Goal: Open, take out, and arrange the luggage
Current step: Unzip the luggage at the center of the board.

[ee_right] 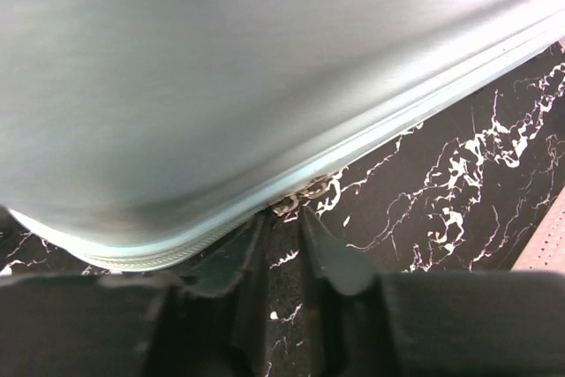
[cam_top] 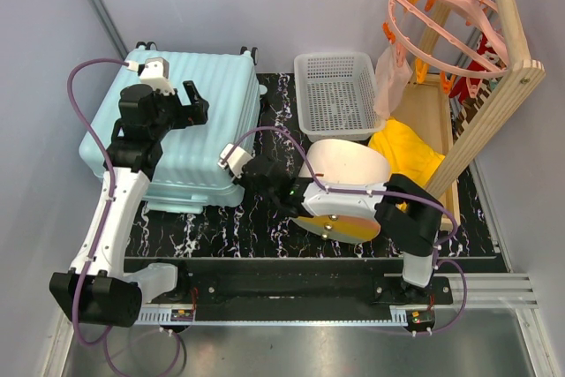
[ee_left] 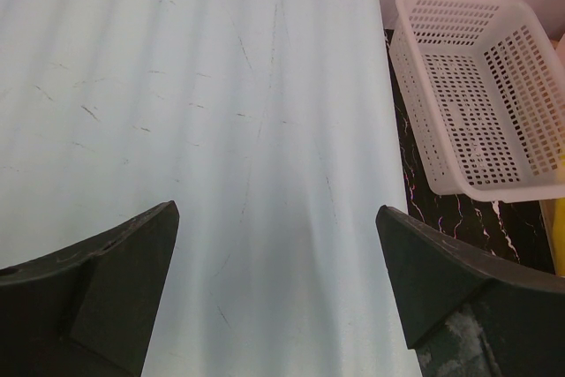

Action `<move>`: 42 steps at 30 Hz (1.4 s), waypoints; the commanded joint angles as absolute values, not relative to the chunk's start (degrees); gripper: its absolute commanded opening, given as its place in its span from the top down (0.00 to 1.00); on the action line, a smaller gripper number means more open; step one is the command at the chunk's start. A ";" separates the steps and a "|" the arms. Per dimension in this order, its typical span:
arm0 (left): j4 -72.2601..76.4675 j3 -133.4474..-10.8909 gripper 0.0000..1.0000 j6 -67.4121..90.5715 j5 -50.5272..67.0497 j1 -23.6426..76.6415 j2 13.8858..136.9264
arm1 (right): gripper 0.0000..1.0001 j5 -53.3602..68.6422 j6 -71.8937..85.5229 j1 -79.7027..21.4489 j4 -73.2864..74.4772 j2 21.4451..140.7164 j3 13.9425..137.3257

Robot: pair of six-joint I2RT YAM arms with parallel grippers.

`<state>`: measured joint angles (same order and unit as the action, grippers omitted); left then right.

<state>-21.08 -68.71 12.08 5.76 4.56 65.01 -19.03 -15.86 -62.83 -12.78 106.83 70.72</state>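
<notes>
The luggage [cam_top: 177, 121], a pale mint-blue ribbed hard-shell case, lies shut and flat on the left of the mat. Its scratched top fills the left wrist view [ee_left: 221, 112]. My left gripper [cam_top: 196, 103] hovers over that top, wide open [ee_left: 275, 209], with nothing between its fingers. My right gripper [cam_top: 247, 181] is low at the case's near right corner. In the right wrist view the case's edge [ee_right: 221, 68] looms above. The jaws [ee_right: 284, 212] stand a narrow gap apart, their tips right at a small metal zipper pull [ee_right: 305, 192] on the zip seam.
A white mesh basket [cam_top: 335, 94] [ee_left: 477, 86] stands right of the case. A cream cylinder with an orange end [cam_top: 349, 165] lies under my right arm. A yellow cloth [cam_top: 410, 152], a wooden rack [cam_top: 494, 103] and a pink ring hanger [cam_top: 441, 15] fill the right side. A black marbled mat [cam_top: 221, 227] covers the table.
</notes>
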 commanded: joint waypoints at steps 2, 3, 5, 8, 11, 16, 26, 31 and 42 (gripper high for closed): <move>-18.72 -68.64 0.01 12.30 6.59 4.57 64.95 | 0.83 -17.85 -16.52 -62.84 -28.12 110.39 68.21; -18.63 -68.64 0.01 12.22 6.59 4.48 65.04 | 0.85 -16.80 -16.96 -62.93 -28.21 110.13 67.59; -18.72 -68.64 0.01 12.22 6.50 4.48 65.04 | 0.91 -16.00 -17.49 -63.28 -28.13 108.82 66.98; -18.72 -68.64 0.01 12.22 6.59 4.48 65.04 | 1.00 -14.50 -18.37 -63.89 -28.73 106.01 64.26; -18.63 -68.64 0.01 12.39 6.85 4.48 64.78 | 1.00 -13.80 -18.28 -64.25 -28.22 103.80 62.58; -18.63 -68.64 0.01 12.39 6.85 4.57 64.86 | 1.00 -12.75 -18.90 -65.65 -26.37 101.61 62.05; -18.19 -68.29 0.01 13.09 7.82 4.48 65.83 | 1.00 -12.92 -16.53 -68.38 -21.98 99.41 62.67; -18.10 -68.12 0.01 13.27 8.09 4.57 65.83 | 1.00 -13.01 -13.63 -69.96 -20.22 97.91 62.75; -17.67 -67.94 0.01 13.80 8.79 4.57 66.09 | 1.00 -14.68 -7.48 -73.65 -17.67 100.36 66.18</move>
<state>-20.91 -68.10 13.39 7.20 4.56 65.87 -17.52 -12.23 -69.45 -18.02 101.58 62.70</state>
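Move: Just beyond the right fingertips, about 1 cm ahead and 1 cm to their left at the same height, sit the two zipper pulls on the luggage's right side. The luggage's near right corner is some 7 cm back and 1 cm left; the white basket's middle lies about 19 cm ahead, 25 cm right and 9 cm lower, the beige drum some 4 cm back, 26 cm right, 4 cm lower. From the left hand, the pulls are roughly 7 cm back, 12 cm right, 18 cm below. Closing its part-open fingers fully, the right hand pinches one zipper pull at the tips, then draws it back along the seam towards the near right corner of the luggage, about 6.5 cm with a slight drift left towards the end. It stays level and turns some 5 to 10 degrees counter-clockwise, keeping its pinch. ##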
